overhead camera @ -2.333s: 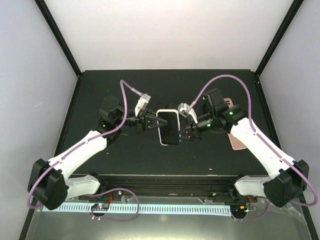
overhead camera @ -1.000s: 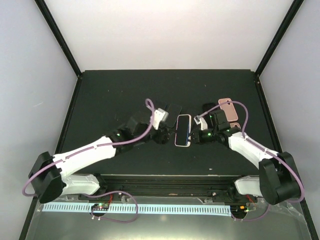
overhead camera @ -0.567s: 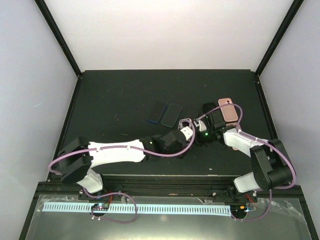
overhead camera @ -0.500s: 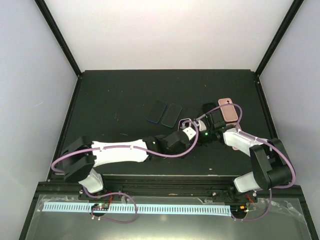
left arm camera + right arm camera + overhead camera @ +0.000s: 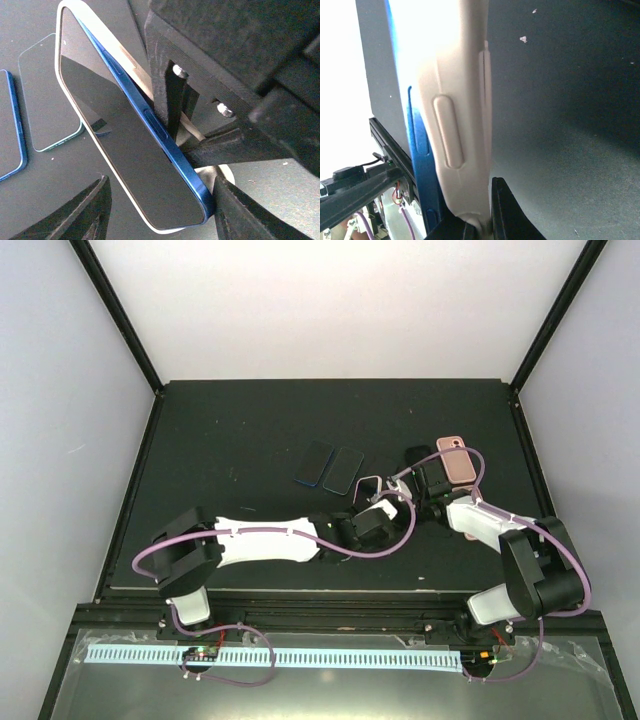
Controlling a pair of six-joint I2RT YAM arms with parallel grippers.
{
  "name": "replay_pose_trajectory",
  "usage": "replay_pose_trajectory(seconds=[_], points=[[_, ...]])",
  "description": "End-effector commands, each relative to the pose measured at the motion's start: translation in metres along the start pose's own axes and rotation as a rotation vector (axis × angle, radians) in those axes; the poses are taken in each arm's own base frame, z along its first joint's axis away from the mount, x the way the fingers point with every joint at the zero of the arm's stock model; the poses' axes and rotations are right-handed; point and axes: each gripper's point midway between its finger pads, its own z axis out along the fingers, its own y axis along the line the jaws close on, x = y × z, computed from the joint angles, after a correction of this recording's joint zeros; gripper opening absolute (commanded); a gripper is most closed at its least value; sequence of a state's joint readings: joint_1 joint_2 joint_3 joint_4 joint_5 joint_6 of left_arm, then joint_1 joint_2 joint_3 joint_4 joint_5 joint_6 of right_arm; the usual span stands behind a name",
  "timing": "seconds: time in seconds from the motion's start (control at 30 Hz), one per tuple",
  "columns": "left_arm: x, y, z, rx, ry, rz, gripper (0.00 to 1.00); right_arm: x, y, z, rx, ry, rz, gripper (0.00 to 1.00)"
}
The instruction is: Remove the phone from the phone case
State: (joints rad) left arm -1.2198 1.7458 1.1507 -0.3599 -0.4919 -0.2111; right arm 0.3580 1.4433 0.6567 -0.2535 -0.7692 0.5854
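Observation:
In the left wrist view a blue phone (image 5: 130, 145) with a dark screen stands tilted on its edge. It sits partly out of a cream phone case (image 5: 70, 100), whose rim shows along its left side. My left gripper (image 5: 161, 190) is open around the phone's lower end. Its right finger (image 5: 240, 215) is at the blue corner and its left finger (image 5: 95, 210) stands apart. My right gripper (image 5: 480, 227) is shut on the edge of the phone case (image 5: 462, 115), with the blue phone (image 5: 420, 150) beside it. From above, both wrists (image 5: 395, 505) cover part of the phone.
Two dark phones (image 5: 317, 462) (image 5: 346, 469) lie flat side by side on the black table (image 5: 220, 440), behind the grippers. A pink case (image 5: 460, 460) lies at the right, beside the right arm. Purple cables loop over both wrists.
The left arm has swung right and stretched low across the table to the right gripper. The phone went from flat and face up to on edge. The left jaws have narrowed.

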Motion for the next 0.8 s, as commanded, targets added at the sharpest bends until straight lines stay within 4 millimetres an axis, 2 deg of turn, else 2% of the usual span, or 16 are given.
replay_pose_trajectory(seconds=[0.0,0.3,0.4,0.5,0.67,0.77], points=[[-0.004,0.005,0.002,-0.065,0.011,0.036,0.58,-0.01,0.033,-0.009,-0.124,-0.021,-0.064,0.01],[-0.001,0.038,-0.003,-0.321,0.028,0.126,0.45,-0.001,0.05,-0.012,-0.229,0.035,-0.026,0.01],[-0.003,0.047,-0.006,-0.384,0.027,0.152,0.35,0.0,0.054,-0.014,-0.244,0.042,-0.024,0.01],[-0.004,0.05,-0.008,-0.401,0.026,0.167,0.24,-0.001,0.056,-0.015,-0.243,0.032,-0.035,0.01],[-0.009,0.051,-0.014,-0.39,-0.004,0.155,0.14,-0.004,0.055,-0.018,-0.215,0.0,-0.074,0.01],[-0.015,0.052,-0.021,-0.378,-0.034,0.131,0.04,-0.005,0.052,-0.02,-0.195,-0.02,-0.091,0.01]])
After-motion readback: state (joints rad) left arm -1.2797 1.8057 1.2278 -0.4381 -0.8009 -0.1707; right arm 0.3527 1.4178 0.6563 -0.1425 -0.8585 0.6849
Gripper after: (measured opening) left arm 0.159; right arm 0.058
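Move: Ahead of the left gripper is the blue-sided phone, half out of its pale case. Its middle is about 5 cm forward and about level, and its near corner already lies between the open fingers. The teal-rimmed phone lies on the table some 15 cm ahead, 3 cm left and 10 cm below, and the blue-rimmed one 16 cm ahead and 11 cm left. From the right gripper, which holds the case, the blue-sided phone's middle is about 3 cm forward, 2 cm left and 3 cm up. Close the left fingers on the near end of the phone's freed long side to pinch it, while easing that gripper up about 2 cm, slightly forward and left, and tipping its fingers upward some 15 degrees. Keep the right gripper shut on the case, raising it about 3 cm and a little left with a slight roll. ##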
